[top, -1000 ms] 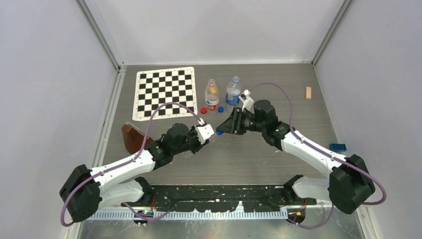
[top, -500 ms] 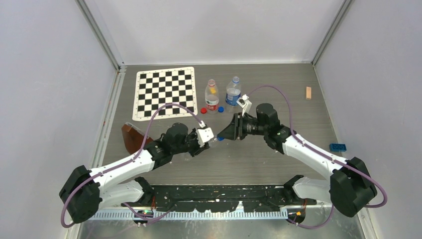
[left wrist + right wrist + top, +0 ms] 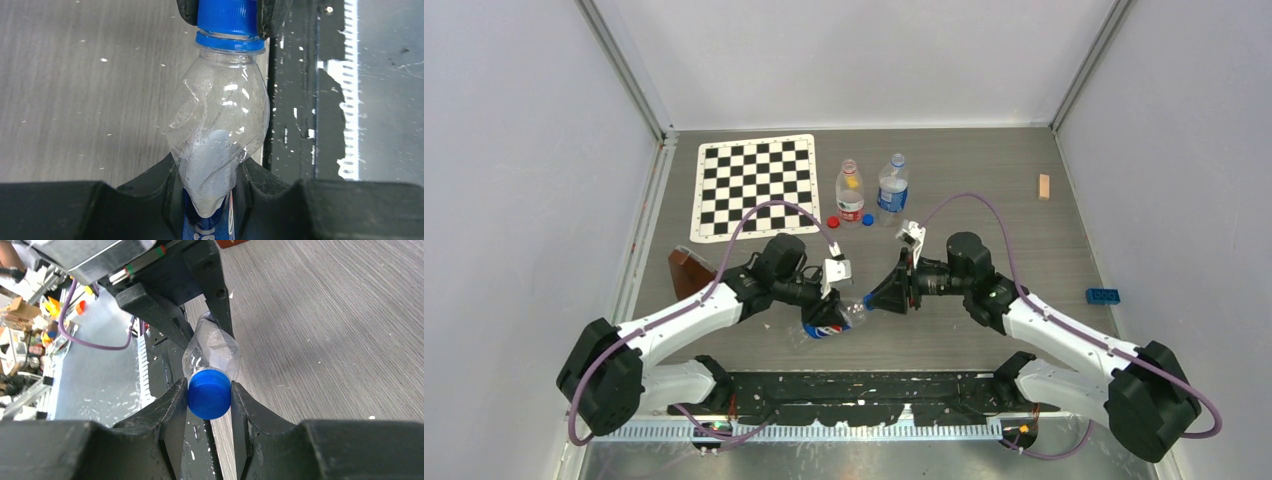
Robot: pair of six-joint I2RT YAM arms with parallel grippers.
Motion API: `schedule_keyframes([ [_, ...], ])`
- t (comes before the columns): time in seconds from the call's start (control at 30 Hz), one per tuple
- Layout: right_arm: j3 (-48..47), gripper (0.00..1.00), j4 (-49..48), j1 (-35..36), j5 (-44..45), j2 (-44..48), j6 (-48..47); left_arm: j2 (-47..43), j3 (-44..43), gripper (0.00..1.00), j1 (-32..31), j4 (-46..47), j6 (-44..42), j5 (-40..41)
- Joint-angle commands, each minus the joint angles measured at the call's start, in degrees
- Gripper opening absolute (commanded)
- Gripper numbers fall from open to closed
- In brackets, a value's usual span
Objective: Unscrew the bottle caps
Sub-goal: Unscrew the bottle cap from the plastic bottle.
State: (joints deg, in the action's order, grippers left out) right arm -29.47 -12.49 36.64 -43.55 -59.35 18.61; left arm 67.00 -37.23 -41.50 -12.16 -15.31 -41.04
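Note:
My left gripper [image 3: 821, 312] is shut on the crumpled clear bottle with a blue label [image 3: 832, 322], held low over the near middle of the table, neck towards the right arm. Up close its jaws pinch the bottle [image 3: 220, 120] at the waist. My right gripper [image 3: 871, 303] is shut on that bottle's blue cap [image 3: 210, 394], one finger on each side; the cap [image 3: 227, 20] sits on the neck. Two other bottles stand at the back, one red-labelled [image 3: 850, 195], one blue-labelled [image 3: 891, 190]. A red cap [image 3: 832, 222] and a blue cap [image 3: 867, 219] lie before them.
A checkerboard mat [image 3: 754, 185] lies at the back left. A brown block [image 3: 687, 277] sits beside the left arm. A small wooden block [image 3: 1044, 186] and a blue brick [image 3: 1104, 296] lie at the right. The black base rail [image 3: 864, 385] runs just in front of the held bottle.
Both grippers have moved together towards the near edge, carrying the bottle with them. The right gripper has tightened on the blue cap. The left grip has stayed shut.

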Motion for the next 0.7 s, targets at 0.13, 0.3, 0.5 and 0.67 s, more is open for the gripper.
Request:
schedule_keyframes([
  [0.13,2.36,0.08,-2.69,2.47,4.47,4.79,-7.64,-0.20,-4.11,0.00,-0.16,3.00,0.42,-5.71],
  [0.3,1.08,0.49,-1.77,2.47,15.36,6.59,-3.91,-0.79,-2.12,0.00,-0.16,5.75,1.51,6.55],
  [0.5,-6.04,0.68,5.97,2.42,26.85,6.95,7.05,-3.40,2.75,0.00,-0.21,15.41,2.66,20.53],
  [0.67,-10.67,0.69,11.16,2.31,26.37,4.40,12.53,-7.69,8.43,0.00,-2.08,24.54,1.95,27.21],
])
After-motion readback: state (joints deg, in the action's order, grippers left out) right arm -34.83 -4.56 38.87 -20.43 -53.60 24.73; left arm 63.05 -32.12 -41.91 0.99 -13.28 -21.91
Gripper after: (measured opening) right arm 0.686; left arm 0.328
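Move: The blue screw cap is still on the held bottle, already between the right fingers at their hand point; from the left hand, which grips the bottle by its label, the cap lies roughly 9 cm to the right, 2 cm ahead and 5 cm higher. From the right hand, the loose blue cap lies about 26 cm ahead and 1 cm left, the red cap 26 cm ahead and 9 cm left, both some 16 cm lower. The standing red-label bottle is 27 cm ahead and 5 cm left, its middle about 6 cm lower. Both hands first ease back together by about 1 cm with the right fingers shut on the blue cap, then reverse and go forward, the left carrying the bottle some 7 cm forward from there while tipping its fingers up and turning counter-clockwise. The right goes about 5.5 cm forward, opens wide to let go of the cap and, as it turns some 20 degrees clockwise, rises about 3 cm and draws slightly right, away from the cap, while the left keeps its grip. ##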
